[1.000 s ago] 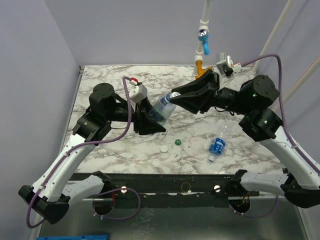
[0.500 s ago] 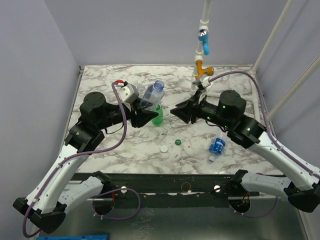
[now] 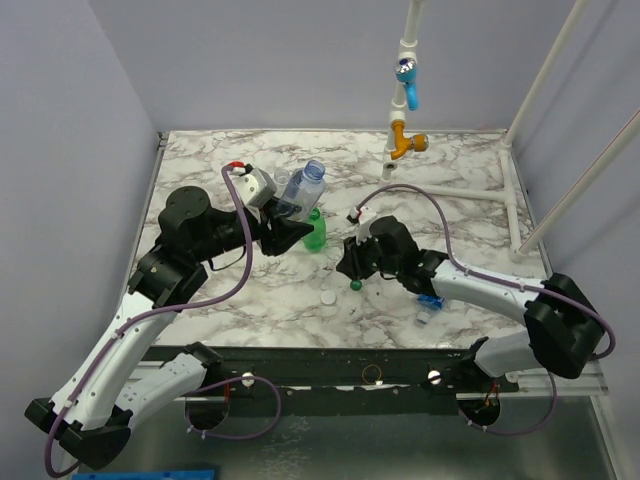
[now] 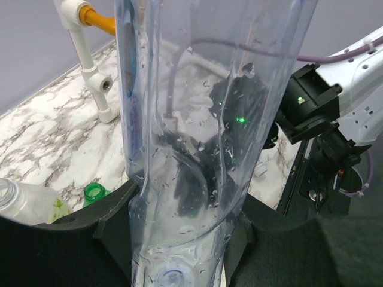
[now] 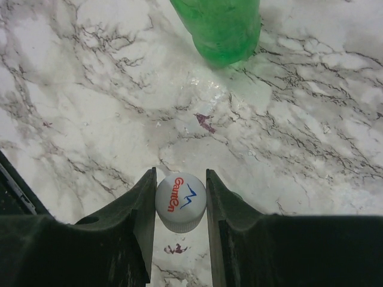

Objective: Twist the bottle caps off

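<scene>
A clear bottle (image 3: 303, 192) with no cap on its neck is held near its base, upright and slightly tilted, above the table. My left gripper (image 3: 287, 232) is shut on it; in the left wrist view the bottle (image 4: 197, 137) fills the gap between the jaws of that gripper (image 4: 188, 206). My right gripper (image 3: 347, 268) hangs low over the table, shut on a white bottle cap (image 5: 181, 202) with red and blue print. A green bottle (image 3: 315, 233) stands uncapped just beyond it, seen as a green base (image 5: 220, 30). A green cap (image 3: 355, 285) and a white cap (image 3: 328, 297) lie loose on the table.
A small blue-labelled bottle (image 3: 433, 298) lies partly under the right forearm. Another clear open bottle (image 4: 24, 203) stands left of the green bottle's neck (image 4: 93, 192). White pipes with an orange valve (image 3: 408, 141) and a blue valve (image 3: 406, 80) rise at the back.
My right arm has swung away from the held bottle and down to the table with the white cap. My left gripper has pulled the bottle left and stood it more upright.
</scene>
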`<state>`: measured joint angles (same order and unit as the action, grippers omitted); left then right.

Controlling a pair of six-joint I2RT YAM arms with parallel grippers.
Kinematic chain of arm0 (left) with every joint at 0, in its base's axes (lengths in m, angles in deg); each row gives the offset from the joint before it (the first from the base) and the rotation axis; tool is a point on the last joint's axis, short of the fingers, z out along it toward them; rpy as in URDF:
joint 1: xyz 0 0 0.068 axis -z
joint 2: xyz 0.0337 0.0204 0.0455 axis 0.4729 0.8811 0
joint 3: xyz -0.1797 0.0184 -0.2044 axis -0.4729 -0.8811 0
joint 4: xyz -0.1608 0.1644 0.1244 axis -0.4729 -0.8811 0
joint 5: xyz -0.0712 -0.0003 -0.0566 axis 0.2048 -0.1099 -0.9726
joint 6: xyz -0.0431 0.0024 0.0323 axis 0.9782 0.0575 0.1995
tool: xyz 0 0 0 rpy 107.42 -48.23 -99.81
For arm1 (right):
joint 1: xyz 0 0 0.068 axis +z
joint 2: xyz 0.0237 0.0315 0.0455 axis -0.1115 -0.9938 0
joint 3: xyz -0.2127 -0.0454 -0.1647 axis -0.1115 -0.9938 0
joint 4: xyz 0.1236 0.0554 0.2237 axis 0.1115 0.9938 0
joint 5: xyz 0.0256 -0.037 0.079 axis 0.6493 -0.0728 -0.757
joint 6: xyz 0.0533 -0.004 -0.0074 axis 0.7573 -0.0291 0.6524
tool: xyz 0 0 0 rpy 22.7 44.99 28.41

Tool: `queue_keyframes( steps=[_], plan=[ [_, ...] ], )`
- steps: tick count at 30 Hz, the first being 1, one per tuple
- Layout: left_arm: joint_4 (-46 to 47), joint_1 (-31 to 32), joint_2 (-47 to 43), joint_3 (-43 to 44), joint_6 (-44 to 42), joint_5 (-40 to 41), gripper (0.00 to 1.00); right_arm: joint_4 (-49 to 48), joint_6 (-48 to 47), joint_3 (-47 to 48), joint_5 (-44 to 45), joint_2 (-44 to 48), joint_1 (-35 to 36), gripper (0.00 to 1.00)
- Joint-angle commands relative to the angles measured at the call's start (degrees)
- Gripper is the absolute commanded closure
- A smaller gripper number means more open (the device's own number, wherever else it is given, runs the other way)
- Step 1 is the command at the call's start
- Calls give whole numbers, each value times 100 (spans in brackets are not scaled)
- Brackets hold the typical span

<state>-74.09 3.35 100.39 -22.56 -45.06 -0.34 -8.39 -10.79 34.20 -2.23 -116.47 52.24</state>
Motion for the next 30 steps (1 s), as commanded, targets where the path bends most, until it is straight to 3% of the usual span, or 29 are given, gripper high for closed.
queue_keyframes(
  steps=[1,7,17,19,22,23,26,30],
  plan=[
    [-59,-35,-60,59,40,32,100,-1097,141,-209,139,-383,20,100],
    [-20,-40,6,54,54,-59,100,-1508,139,-298,505,-1064,271,99],
    [119,-37,109,137,188,-185,100,-1885,315,-581,1701,-1535,612,82],
    [139,-46,107,121,212,-272,100,-1926,336,-680,1710,-1547,621,73],
    [174,-46,106,87,252,-349,100,-1938,391,-762,1610,-1576,631,42],
    [176,-46,110,86,260,-386,100,-1929,427,-778,1572,-1564,635,37],
    [176,-46,102,94,246,-472,100,-1894,501,-802,1478,-1409,637,29],
    [174,-48,111,111,254,-442,100,-1503,442,-644,1488,-826,638,27]
  ],
)
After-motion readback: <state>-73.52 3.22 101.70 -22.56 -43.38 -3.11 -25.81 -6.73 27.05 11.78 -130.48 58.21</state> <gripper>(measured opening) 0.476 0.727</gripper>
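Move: The right hand already holds the lettered white bottle cap, with bare table for it about 10 cm below, 1 cm ahead and 1 cm left. The green cap lies about 3 cm right and 1 cm back of the hand, the other white cap 4 cm left and 4 cm back, and the green bottle stands some 10 cm ahead and 7 cm left. From the left hand, that table spot is about 5 cm ahead, 7 cm right and 36 cm below. The white cap comes free of the right fingertips once they have brought it about 9 cm down to the table beside the green cap; they open wide around it. The descent sways some 2 cm left and back again, slowing near the bottom, while the wrist turns roughly 10 degrees, partly clockwise. ##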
